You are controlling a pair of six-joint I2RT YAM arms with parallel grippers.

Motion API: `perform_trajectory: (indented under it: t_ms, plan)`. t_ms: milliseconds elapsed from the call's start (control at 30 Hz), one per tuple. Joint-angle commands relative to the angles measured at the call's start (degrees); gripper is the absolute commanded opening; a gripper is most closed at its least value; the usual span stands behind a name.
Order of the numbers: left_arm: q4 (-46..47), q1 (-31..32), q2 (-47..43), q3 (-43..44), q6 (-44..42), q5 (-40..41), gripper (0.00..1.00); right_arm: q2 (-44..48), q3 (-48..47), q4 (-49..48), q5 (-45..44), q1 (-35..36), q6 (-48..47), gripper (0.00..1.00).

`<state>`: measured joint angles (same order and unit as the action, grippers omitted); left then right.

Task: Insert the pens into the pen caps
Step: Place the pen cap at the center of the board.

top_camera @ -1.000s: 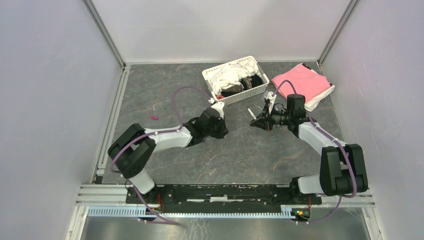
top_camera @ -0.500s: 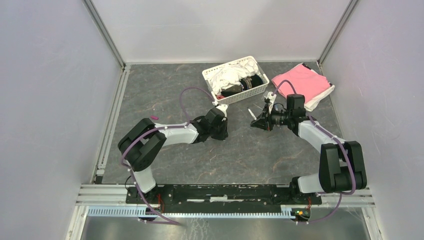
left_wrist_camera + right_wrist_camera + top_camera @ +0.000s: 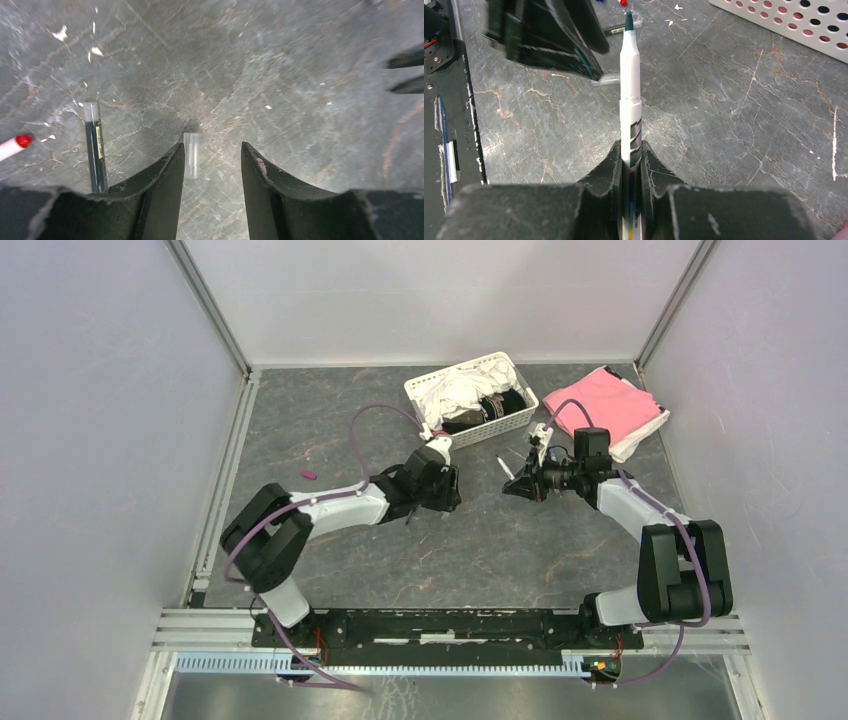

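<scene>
My left gripper (image 3: 212,146) is open low over the table. A short clear pen cap (image 3: 191,155) lies flat between its fingers, close to the left finger. To its left lie a dark pen (image 3: 95,150) with a clear end and a white pen with a red tip (image 3: 14,146). My right gripper (image 3: 631,147) is shut on a white pen (image 3: 630,75) whose green tip points toward the back. The clear cap (image 3: 606,78) lies below that tip. In the top view the two grippers (image 3: 443,490) (image 3: 520,485) face each other at the table's middle.
A white basket (image 3: 430,398) holding cloths stands at the back. A pink cloth (image 3: 605,400) lies to its right. A small magenta cap (image 3: 309,476) lies alone at the left. Grey walls enclose the table on three sides.
The left arm's elbow swung right and then back left, while its gripper stayed near the table's middle. The right arm has held still with its pen.
</scene>
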<state>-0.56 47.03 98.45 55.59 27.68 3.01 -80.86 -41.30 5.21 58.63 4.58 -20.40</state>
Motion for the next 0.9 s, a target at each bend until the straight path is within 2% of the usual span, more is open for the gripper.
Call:
perform_trajectory:
  t_ms: [0,167,300,400,467,700,867]
  plan:
    - [4.07,-0.18,-8.95,-1.32,-2.29,0.91,0.53,-0.50,-2.36,0.35,-1.64,-0.59,-1.13,0.00]
    - [9.92,-0.20,-17.78,-5.77,-4.05,0.83,0.58,-1.22,-2.56,0.66,-3.48,-0.96,-1.13,0.00]
    - [15.75,-0.39,-25.06,-10.43,-6.09,0.67,0.70,-1.32,-2.99,1.57,-5.22,-2.10,-2.46,0.00]
    - [18.87,-1.34,-29.38,-12.71,-6.63,0.33,0.83,-1.03,-3.26,2.40,-6.08,-4.05,-3.68,0.00]
    - [20.47,-2.64,-31.02,-13.34,-6.62,-0.94,0.88,-0.85,-3.71,3.44,-6.67,-6.02,-5.07,0.00]
    - [23.33,-9.41,-31.37,-9.81,-4.75,-6.77,0.90,2.58,-6.11,5.83,-9.64,-13.32,-6.85,0.00]
    - [17.93,-12.62,-31.72,-3.75,-6.02,-8.67,0.90,0.43,-11.86,13.13,-11.96,-15.17,-11.65,0.00]
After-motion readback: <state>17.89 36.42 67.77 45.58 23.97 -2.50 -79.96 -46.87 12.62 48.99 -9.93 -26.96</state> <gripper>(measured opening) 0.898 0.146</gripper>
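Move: The clear pen cap, already let go at the board's centre, lies about 3 cm under the left hand and 1 cm back; the black pen is some 7 cm left and 1 cm back, same level. The right hand still holds the white pen; from it the pen cap lies about 13 cm left, 4 cm back and 9 below, the red pen some 8 cm right, 4 ahead and 9 below. Left rises some 20 cm off the cap, opening wide, tilting up; right carries its pen right and forward. ##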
